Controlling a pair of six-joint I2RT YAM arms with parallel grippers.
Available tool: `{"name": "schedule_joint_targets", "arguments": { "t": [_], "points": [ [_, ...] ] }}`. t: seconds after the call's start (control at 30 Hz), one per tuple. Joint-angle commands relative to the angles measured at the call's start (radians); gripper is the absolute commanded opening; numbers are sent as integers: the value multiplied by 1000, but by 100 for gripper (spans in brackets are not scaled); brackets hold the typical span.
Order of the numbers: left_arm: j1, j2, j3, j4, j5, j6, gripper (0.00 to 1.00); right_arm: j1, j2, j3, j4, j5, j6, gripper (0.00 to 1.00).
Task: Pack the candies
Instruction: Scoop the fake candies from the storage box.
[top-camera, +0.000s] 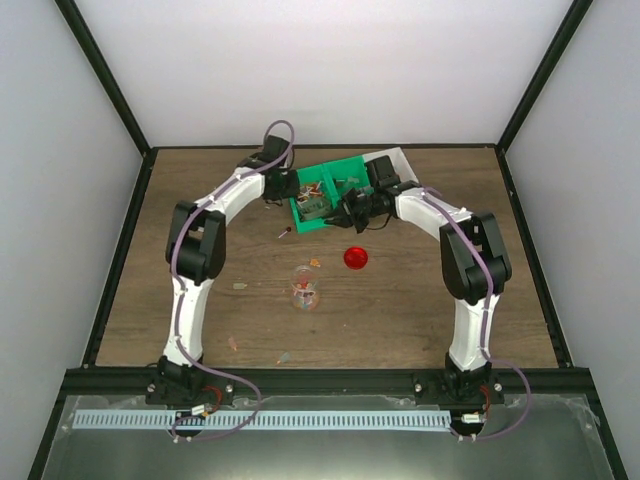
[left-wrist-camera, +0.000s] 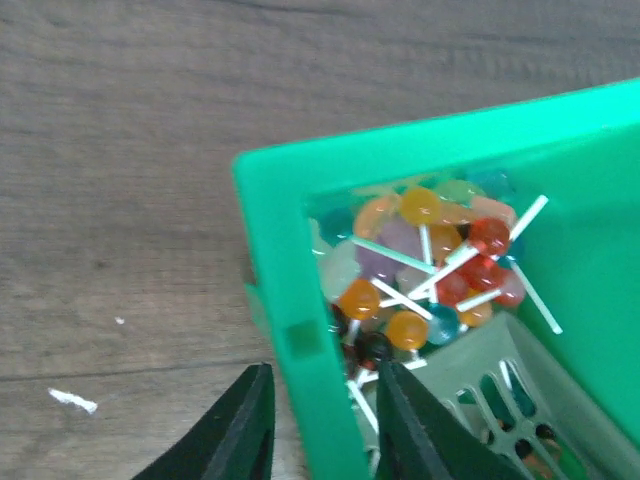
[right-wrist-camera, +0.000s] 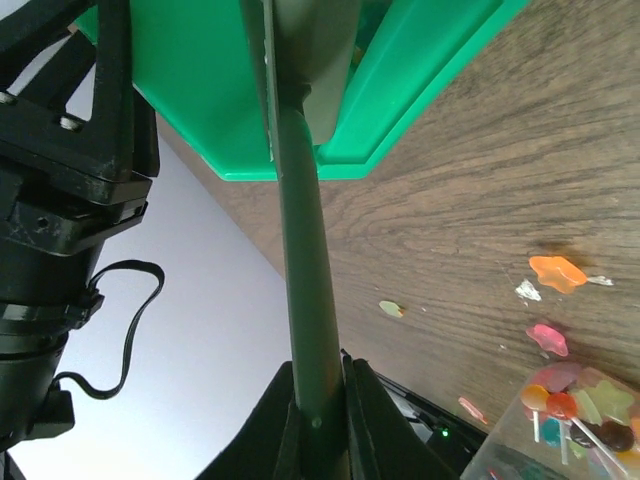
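The candies (left-wrist-camera: 420, 270) are small lollipops in mixed colours, heaped in a corner of a green bin (left-wrist-camera: 290, 260). My left gripper (left-wrist-camera: 325, 372) straddles that bin's wall, one finger outside and one inside among the sticks. It is open, with slim gaps showing either side. My right gripper (right-wrist-camera: 318, 375) is shut on the handle of the green slotted scoop (right-wrist-camera: 300, 250), whose head reaches into the bin (right-wrist-camera: 200, 100). A clear jar (top-camera: 305, 290) holding some candies (right-wrist-camera: 575, 410) stands mid-table. In the top view both grippers, left (top-camera: 285, 185) and right (top-camera: 362, 208), flank the bin (top-camera: 340, 170).
A round red lid (top-camera: 355, 258) lies right of the jar. Loose candies are scattered on the wood: an orange one (right-wrist-camera: 557, 270), a pink one (right-wrist-camera: 545, 338), and others near the front (top-camera: 232, 342). A white container (top-camera: 398, 160) sits at the bin's right end.
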Motion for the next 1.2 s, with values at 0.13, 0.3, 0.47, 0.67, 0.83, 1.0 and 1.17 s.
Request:
{"name": "schedule_joint_targets", "arguments": {
  "t": [0.13, 0.3, 0.47, 0.67, 0.83, 1.0, 1.17],
  "points": [
    [-42, -5, 29, -103, -72, -70, 4, -12, 9, 12, -243, 45, 2, 1],
    [-72, -20, 19, -113, -126, -114, 4, -11, -31, 17, -270, 31, 22, 1],
    [-100, -19, 7, -117, -161, -156, 4, -10, -94, 32, -322, 59, 46, 1],
    [-114, -38, -15, -122, -232, -249, 4, -9, -99, 121, -498, 109, 21, 1],
    [-118, -64, -47, -119, -302, -341, 4, -3, -94, 145, -574, 107, 40, 1],
    [-120, -45, -38, -123, -289, -348, 4, 8, -109, 172, -595, 105, 69, 1],
    [-120, -24, -32, -136, -273, -337, 4, 10, -78, 174, -605, 110, 66, 1]
  ]
}}
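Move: The storage box's left wall stands between the left fingers, only a centimetre or so below the hand point; its candies lie about 6 cm right of that hand, 2 cm ahead and 3 cm down. A loose lollipop is some 9 cm back and 2 cm left. For the right hand, the candies are roughly 8 cm left, 7 cm ahead and 10 cm below, the scoop blade 7 cm left, 3 cm ahead and 8 cm down, the red lid 10 cm back and 4 cm right. The storage box's left wall is pinched as the left fingers close, and that hand then draws it back about 4 cm and right 3 cm, yawing counter-clockwise. The scoop stays gripped by its handle while the right hand draws back, then also rises, about 4 cm each, drifting right as its fingers tip more steeply down and roll. ##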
